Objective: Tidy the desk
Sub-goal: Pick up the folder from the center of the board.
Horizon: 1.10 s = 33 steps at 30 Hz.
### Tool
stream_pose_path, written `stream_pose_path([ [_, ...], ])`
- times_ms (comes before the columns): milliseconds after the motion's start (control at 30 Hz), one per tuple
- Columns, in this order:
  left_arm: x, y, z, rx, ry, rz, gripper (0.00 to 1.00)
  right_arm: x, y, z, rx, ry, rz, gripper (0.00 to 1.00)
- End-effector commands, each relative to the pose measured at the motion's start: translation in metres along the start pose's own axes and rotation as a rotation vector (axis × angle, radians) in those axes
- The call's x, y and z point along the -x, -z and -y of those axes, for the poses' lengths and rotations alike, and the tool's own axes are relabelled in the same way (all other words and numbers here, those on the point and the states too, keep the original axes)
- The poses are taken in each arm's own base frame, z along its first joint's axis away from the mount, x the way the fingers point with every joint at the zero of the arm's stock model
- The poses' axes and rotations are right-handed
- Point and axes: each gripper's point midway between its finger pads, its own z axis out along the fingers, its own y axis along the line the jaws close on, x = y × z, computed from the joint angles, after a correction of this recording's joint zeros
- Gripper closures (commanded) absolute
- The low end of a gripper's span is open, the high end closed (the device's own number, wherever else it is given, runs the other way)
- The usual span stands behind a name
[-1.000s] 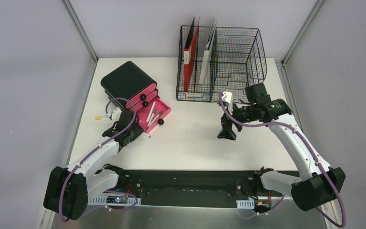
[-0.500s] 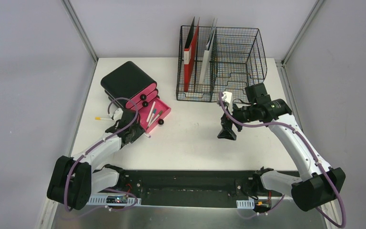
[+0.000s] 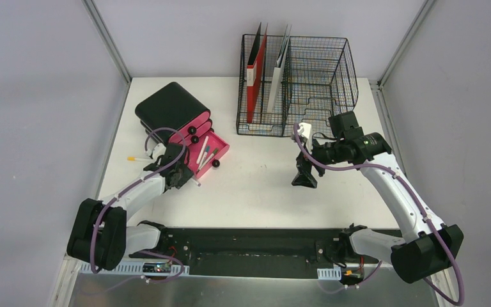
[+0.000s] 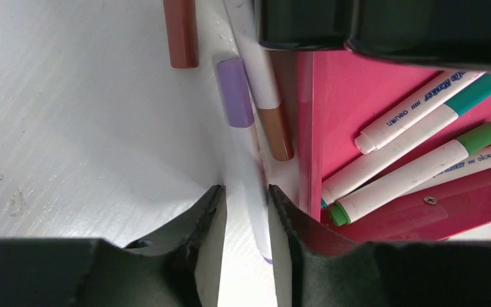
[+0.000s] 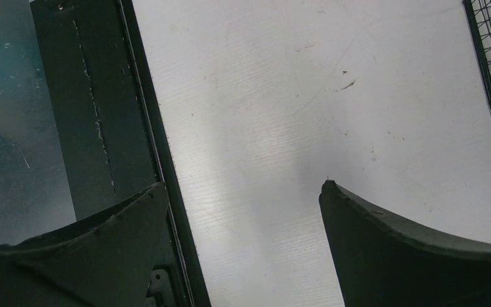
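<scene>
On the white desk (image 3: 256, 192) my left gripper (image 3: 182, 176) sits low beside the open pink drawer (image 3: 208, 153) of a black drawer unit (image 3: 169, 109). In the left wrist view its fingers straddle the white barrel of a purple-capped marker (image 4: 235, 93) lying on the desk. The left gripper (image 4: 246, 188) is narrowly open, with a sliver of desk showing between the marker and the left-hand finger. A brown-capped marker (image 4: 275, 128) lies against the drawer's side. Green-capped markers (image 4: 415, 176) rest inside the drawer (image 4: 371, 96). My right gripper (image 3: 305, 176) hangs open and empty over mid-desk.
A black wire rack (image 3: 297, 83) at the back holds a red folder (image 3: 254, 80) and a white one (image 3: 278, 77). A yellow-tipped pen (image 3: 137, 158) lies left of the drawer unit. Another brown marker (image 4: 180, 32) lies farther out. The black base rail (image 3: 249, 246) runs along the near edge.
The left arm has come down a little and its jaws have narrowed around the purple-capped marker. The right arm has not moved.
</scene>
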Motion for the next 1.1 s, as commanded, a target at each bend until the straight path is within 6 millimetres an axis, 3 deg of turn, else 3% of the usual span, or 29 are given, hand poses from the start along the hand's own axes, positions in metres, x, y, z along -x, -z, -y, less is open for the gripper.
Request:
stream_pose_path([
  [0, -0.009, 0.000, -0.009, 0.059, -0.012, -0.060, 0.76, 0.012, 0.005, -0.002, -0.001, 0.058, 0.051, 0.09],
  [333, -0.013, 0.010, -0.024, 0.106, 0.002, -0.073, 0.88, 0.013, 0.005, -0.003, 0.001, 0.061, 0.053, 0.08],
  [567, -0.001, 0.030, -0.028, 0.052, 0.021, -0.002, 0.99, 0.013, 0.006, -0.003, 0.000, 0.062, 0.055, 0.08],
  [900, 0.021, 0.071, -0.007, -0.239, -0.032, 0.159, 1.00, 0.014, 0.006, -0.004, 0.003, 0.064, 0.057, 0.08],
  [1067, 0.018, 0.097, 0.027, -0.486, -0.244, 0.173, 1.00, 0.013, 0.005, -0.004, 0.006, 0.062, 0.057, 0.08],
])
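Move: The purple-capped marker lies almost at the left hand's fingertips, its middle about 2 cm ahead, 2 cm left and 1 cm below. A brown-capped marker's middle is some 8 cm ahead and 5 cm left, at table level. The open pink drawer is about 10 cm ahead and 9 cm right, roughly level in height. From the idle right hand, the purple-capped marker is some 45 cm left, 3 cm farther out and 19 cm below. The left fingers shut on the purple-capped marker's white barrel and pinch it. The hand stays low while drawing back a little over 3 cm towards its base, away from the pink drawer, then lifts almost straight up about 7 cm, the fingertips tipping up and forward by nearly 20 degrees, with a slight clockwise turn at the end. ##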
